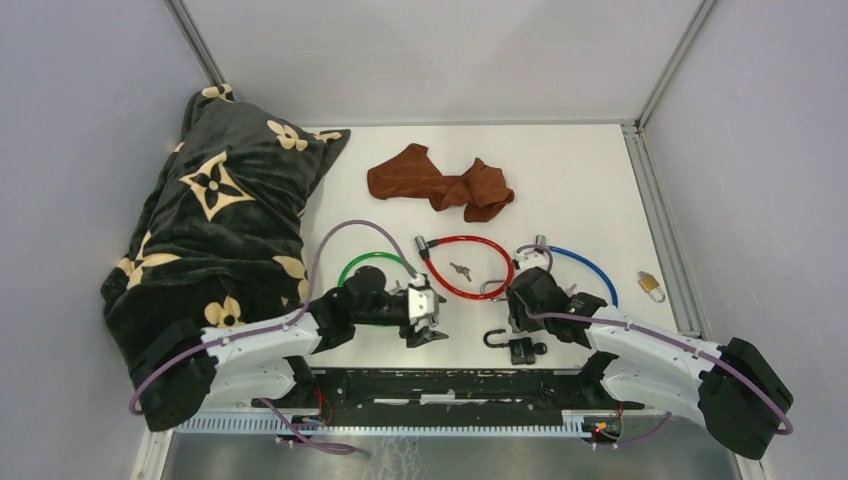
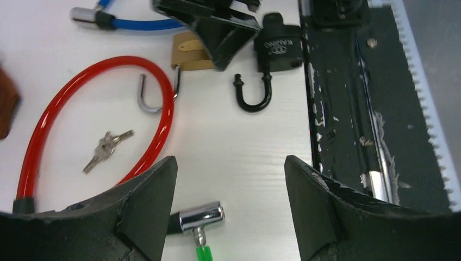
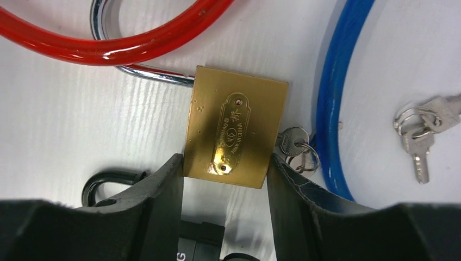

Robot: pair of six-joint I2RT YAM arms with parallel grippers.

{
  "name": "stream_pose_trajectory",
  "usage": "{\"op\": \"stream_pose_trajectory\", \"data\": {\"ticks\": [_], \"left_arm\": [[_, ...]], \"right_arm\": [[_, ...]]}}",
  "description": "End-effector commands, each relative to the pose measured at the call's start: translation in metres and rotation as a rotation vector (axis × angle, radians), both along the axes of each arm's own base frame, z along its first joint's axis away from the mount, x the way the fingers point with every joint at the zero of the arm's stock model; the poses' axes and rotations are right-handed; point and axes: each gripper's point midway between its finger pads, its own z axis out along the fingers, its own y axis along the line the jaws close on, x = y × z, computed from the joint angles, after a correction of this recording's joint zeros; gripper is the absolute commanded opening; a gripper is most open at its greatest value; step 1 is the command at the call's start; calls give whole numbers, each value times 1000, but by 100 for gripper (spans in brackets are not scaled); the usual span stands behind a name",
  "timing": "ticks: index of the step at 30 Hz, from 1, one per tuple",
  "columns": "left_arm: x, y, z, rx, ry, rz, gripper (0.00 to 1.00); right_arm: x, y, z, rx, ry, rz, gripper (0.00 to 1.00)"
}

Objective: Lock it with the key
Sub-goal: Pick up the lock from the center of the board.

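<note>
A brass padlock (image 3: 236,125) lies flat on the white table, its silver shackle (image 2: 149,103) open and crossing the red cable lock (image 3: 136,43). A key on a ring (image 3: 293,144) sticks out of the padlock's bottom end, by my right finger. My right gripper (image 3: 225,168) is shut on the padlock's lower end, one finger pressing on each side. My left gripper (image 2: 231,185) hangs open over bare table. The chrome end of the green cable lock (image 2: 202,217) lies just inside its left finger (image 2: 149,206), untouched.
A black padlock (image 2: 277,46) with an open shackle lies near the front edge. A loose key bunch (image 2: 106,147) sits inside the red loop, and another (image 3: 421,130) lies inside the blue cable lock's loop. A small brass padlock (image 1: 652,286), brown cloth (image 1: 440,182) and black blanket (image 1: 215,230) lie further off.
</note>
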Motion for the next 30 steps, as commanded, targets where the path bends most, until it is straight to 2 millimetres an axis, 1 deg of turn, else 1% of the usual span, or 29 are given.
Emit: {"op": "stream_pose_trajectory", "data": {"ticks": [1, 3, 5, 7, 10, 13, 17, 19, 22, 24, 26, 30], "left_arm": [[0, -39, -3, 59, -384, -216, 77], [-3, -54, -13, 78, -477, -269, 75], [-7, -68, -22, 95, -529, -298, 72], [-8, -79, -29, 111, -542, -314, 69], [0, -92, -34, 128, -565, -299, 65], [9, -99, -39, 151, -606, -293, 60], [15, -102, -52, 201, -604, -297, 56], [15, -100, -60, 231, -600, -314, 50], [15, -97, -68, 256, -591, -316, 39], [16, -95, -73, 275, -582, -315, 38], [17, -92, -79, 298, -579, -313, 41], [16, -88, -86, 324, -573, -319, 43]], "right_arm": [[-30, 16, -9, 105, 102, 140, 0], [-39, 23, -9, 144, 127, 187, 0], [-40, 26, -6, 162, 121, 210, 0], [-39, 31, -2, 181, 108, 243, 0], [-38, 34, 2, 183, 99, 274, 0], [-40, 35, 3, 188, 98, 301, 0], [-39, 38, 11, 199, 75, 331, 0], [-37, 40, 15, 209, 63, 342, 0], [-37, 42, 16, 216, 59, 345, 0], [-36, 42, 16, 217, 58, 344, 0], [-36, 42, 16, 219, 57, 343, 0], [-36, 43, 17, 226, 51, 341, 0]]}}
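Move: The gold lock sits between the right fingers, its body's middle only 1 cm ahead of them. The black lock lies about 6 cm back and 2 cm right of that hand, the red lock's loop about 10 cm ahead and 9 cm left. For the left hand, the gold lock's open shackle lies roughly 12 cm right, 7 cm ahead and 10 cm below; the body is some 15 cm right, 3 cm ahead and 10 cm below. The gold lock, still pinched by the right hand, is brought low over the table about 4 cm back and 3 cm left, turning some 20 degrees counter-clockwise. To its shackle comes the left hand, down and right about 9 cm each, first slightly back and then forward, rolling and tipping farther down while its fingers narrow to about half their gap, staying open astride the shackle. ##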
